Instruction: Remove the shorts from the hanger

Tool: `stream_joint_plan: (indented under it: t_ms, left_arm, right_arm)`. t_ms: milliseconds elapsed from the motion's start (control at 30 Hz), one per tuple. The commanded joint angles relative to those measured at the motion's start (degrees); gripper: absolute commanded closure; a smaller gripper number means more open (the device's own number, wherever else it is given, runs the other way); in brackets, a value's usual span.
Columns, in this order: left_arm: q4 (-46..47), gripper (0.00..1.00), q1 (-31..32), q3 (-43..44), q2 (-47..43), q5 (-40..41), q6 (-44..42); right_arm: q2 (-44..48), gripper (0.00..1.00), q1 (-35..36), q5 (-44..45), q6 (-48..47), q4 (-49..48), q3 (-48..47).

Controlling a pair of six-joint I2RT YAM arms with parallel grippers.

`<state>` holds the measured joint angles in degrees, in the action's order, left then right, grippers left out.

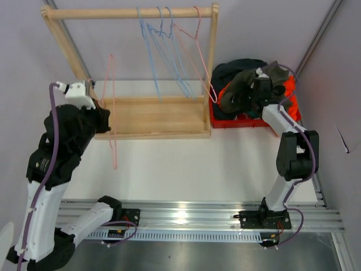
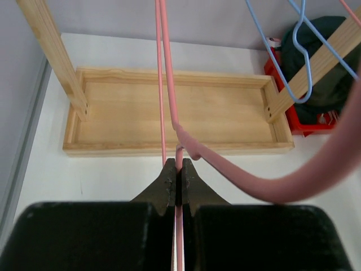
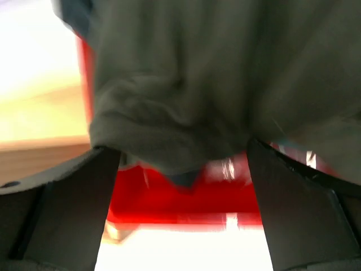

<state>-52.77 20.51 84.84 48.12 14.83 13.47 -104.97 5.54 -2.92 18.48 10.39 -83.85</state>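
The olive-green shorts (image 1: 240, 90) lie bunched on a pile in the red bin (image 1: 237, 123), over dark navy shorts (image 1: 240, 68) and beside orange shorts (image 1: 289, 90). My right gripper (image 1: 260, 86) hovers at the pile. In the right wrist view it (image 3: 180, 149) is open wide, with the olive shorts (image 3: 197, 84) sagging just past its fingertips above the bin (image 3: 180, 197). My left gripper (image 1: 104, 116) holds a bare pink hanger (image 1: 113, 130) in front of the wooden rack. The left wrist view shows that gripper (image 2: 179, 169) shut on the hanger's wire (image 2: 169, 84).
The wooden rack's base tray (image 1: 152, 116) sits between the arms, its top rod (image 1: 130, 12) carrying several blue hangers (image 1: 161, 56) and one pink hanger (image 1: 194, 45), all bare. The red bin stands against the rack's right post. A wall runs close on the right.
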Motion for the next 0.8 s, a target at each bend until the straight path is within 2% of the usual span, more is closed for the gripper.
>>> stream_joint_plan:
  t_ms: [0,33,100,167,200,233,333,367,433,667,767]
  left_arm:
    - [5.14,1.00,-0.47,7.51,6.79,1.43,-1.96]
    - [5.22,1.00,-0.82,10.49,8.55,1.17,-2.14]
    - [5.23,1.00,-2.22,15.58,14.59,-0.85,-2.84]
    - [3.83,1.00,-4.06,24.97,19.44,-1.99,-3.54]
    - [3.30,1.00,-4.86,27.46,24.60,-2.69,-3.72]
    - [2.68,1.00,-5.74,34.88,27.09,-3.83,-3.81]
    - [0.75,1.00,-8.38,42.32,36.65,-7.09,-3.37]
    - [0.48,1.00,-9.25,49.04,38.70,-7.88,-2.85]
    - [1.35,1.00,-9.96,53.74,43.87,-9.73,-2.58]
    - [9.26,1.00,-11.28,55.70,51.27,-11.40,-1.43]
    - [10.41,1.00,-11.55,59.37,55.05,-12.45,-0.91]
  right_arm:
    - [12.83,0.01,0.00,-0.59,3.31,-12.13,7.80]
    - [14.25,0.01,0.08,-0.77,4.01,-12.93,13.22]
    - [16.89,0.00,0.00,-1.91,4.55,-14.78,17.91]
    - [20.93,0.01,0.00,-2.09,4.72,-15.57,24.07]
    - [23.64,0.01,0.00,-2.35,4.72,-15.93,26.00]
    - [25.06,0.00,0.08,-2.36,4.64,-16.19,29.59]
    - [28.84,0.01,0.08,-2.88,4.98,-16.72,33.92]
    - [31.03,0.01,0.08,-3.23,5.42,-16.90,36.19]
    - [33.06,0.01,0.08,-4.20,6.13,-17.25,38.14]
    - [37.82,0.01,1.22,-6.84,8.06,-19.27,42.54]
    - [38.00,0.00,1.49,-7.28,7.89,-20.32,44.04]
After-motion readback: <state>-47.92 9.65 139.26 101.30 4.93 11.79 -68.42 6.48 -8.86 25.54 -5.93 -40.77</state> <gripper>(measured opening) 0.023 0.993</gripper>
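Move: The left hand grips the emptied pink hanger; the rack's rod is about 27 cm ahead and 13 cm above. Hooks of the blue hangers sit on the rod about 14 cm to this hand's right, another pink hanger's hook some 27 cm right. For the already open right hand, the olive shorts lie about 4 cm ahead and 3 cm below; the red bin's middle is 2 cm ahead, 10 cm below. Left carries the gripped pink hanger forward 23 cm and up 9 to the rod; open right backs off 15 cm. ##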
